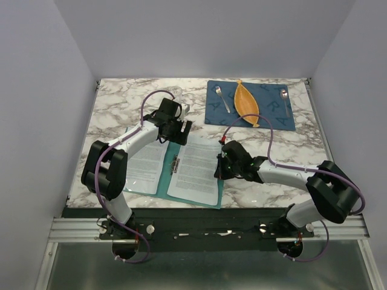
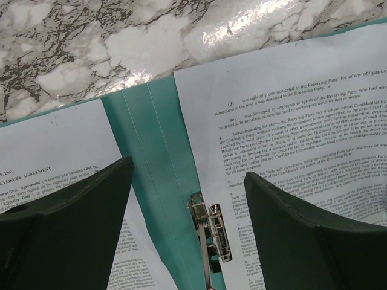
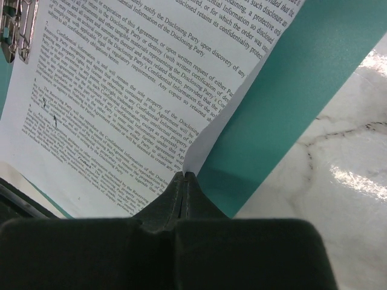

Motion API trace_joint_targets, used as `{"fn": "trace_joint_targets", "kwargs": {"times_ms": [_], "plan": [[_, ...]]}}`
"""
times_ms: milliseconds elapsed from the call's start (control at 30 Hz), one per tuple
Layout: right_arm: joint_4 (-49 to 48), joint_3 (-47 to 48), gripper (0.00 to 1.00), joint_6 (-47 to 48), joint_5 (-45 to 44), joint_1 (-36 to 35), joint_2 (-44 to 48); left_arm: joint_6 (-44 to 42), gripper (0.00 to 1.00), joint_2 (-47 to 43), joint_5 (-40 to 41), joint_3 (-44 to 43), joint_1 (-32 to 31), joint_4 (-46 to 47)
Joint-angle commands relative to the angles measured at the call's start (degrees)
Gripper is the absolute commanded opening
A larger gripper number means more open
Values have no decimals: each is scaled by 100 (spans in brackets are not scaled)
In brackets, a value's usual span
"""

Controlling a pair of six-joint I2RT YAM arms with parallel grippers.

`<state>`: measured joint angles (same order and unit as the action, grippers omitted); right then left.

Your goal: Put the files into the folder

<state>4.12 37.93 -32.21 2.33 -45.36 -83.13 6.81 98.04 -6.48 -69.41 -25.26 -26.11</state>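
Note:
The teal folder [image 1: 164,174] lies open on the marble table. One printed sheet of the files [image 1: 196,169] rests on its right half, and another sheet [image 1: 145,160] on its left half. My left gripper [image 2: 188,169] hangs open over the folder's spine [image 2: 145,145], just above the metal clip [image 2: 211,232]. The fingers straddle the inner edges of both sheets and hold nothing. My right gripper [image 3: 184,175] is shut on the right edge of the right sheet [image 3: 121,90]. That edge curls up off the folder's teal cover [image 3: 296,78].
A dark blue placemat [image 1: 272,115] lies at the back right. It carries an orange leaf-shaped dish [image 1: 246,101] and a fork and a spoon. Bare marble [image 1: 121,109] runs along the back left. The table's front edge is just below the folder.

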Motion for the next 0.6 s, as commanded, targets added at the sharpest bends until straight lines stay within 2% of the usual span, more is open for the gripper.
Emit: {"fn": "trace_joint_targets", "kwargs": {"times_ms": [0,33,133,233,267,367,467,567], "plan": [[98,136,1,144,189,19,-115,-92,87,-57,121,6,-14,-43],[115,135,1,144,189,19,-115,-101,87,-48,121,15,-14,-52],[212,144,13,153,180,19,-116,-101,87,-4,208,32,-23,-35],[273,118,31,118,154,19,-89,-101,87,31,296,103,-58,35],[291,118,42,92,154,19,-89,-109,87,40,340,111,-93,53],[326,144,56,74,119,10,-80,-180,87,127,455,94,-137,106],[353,205,63,118,75,10,-106,-206,87,242,481,6,-181,97],[396,337,65,179,66,19,-212,-241,87,321,525,-64,-217,106]]}}
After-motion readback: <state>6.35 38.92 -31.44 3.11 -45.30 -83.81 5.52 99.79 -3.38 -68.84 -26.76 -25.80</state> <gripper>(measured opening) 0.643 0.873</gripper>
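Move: At the right file's buckled outer edge, the right hand's shut fingertips have the file's middle about 9 cm to their left, 2 cm ahead and barely lower. From that hand, the folder's metal clip is roughly 18 cm left and 5 cm ahead; the left file's middle is some 30 cm left and 4 cm ahead. The right file's middle lies about 10 cm back and 5 cm right of the left hand, some 6 cm below it. Opening from fully shut to nearly two-thirds wide, the right fingers let go of the right file's outer edge while the hand stays almost in place, easing only about half a centimetre back and down. The open left hand, above the folder's spine near the clip, starts to sink about 1.5 cm, touching nothing. ##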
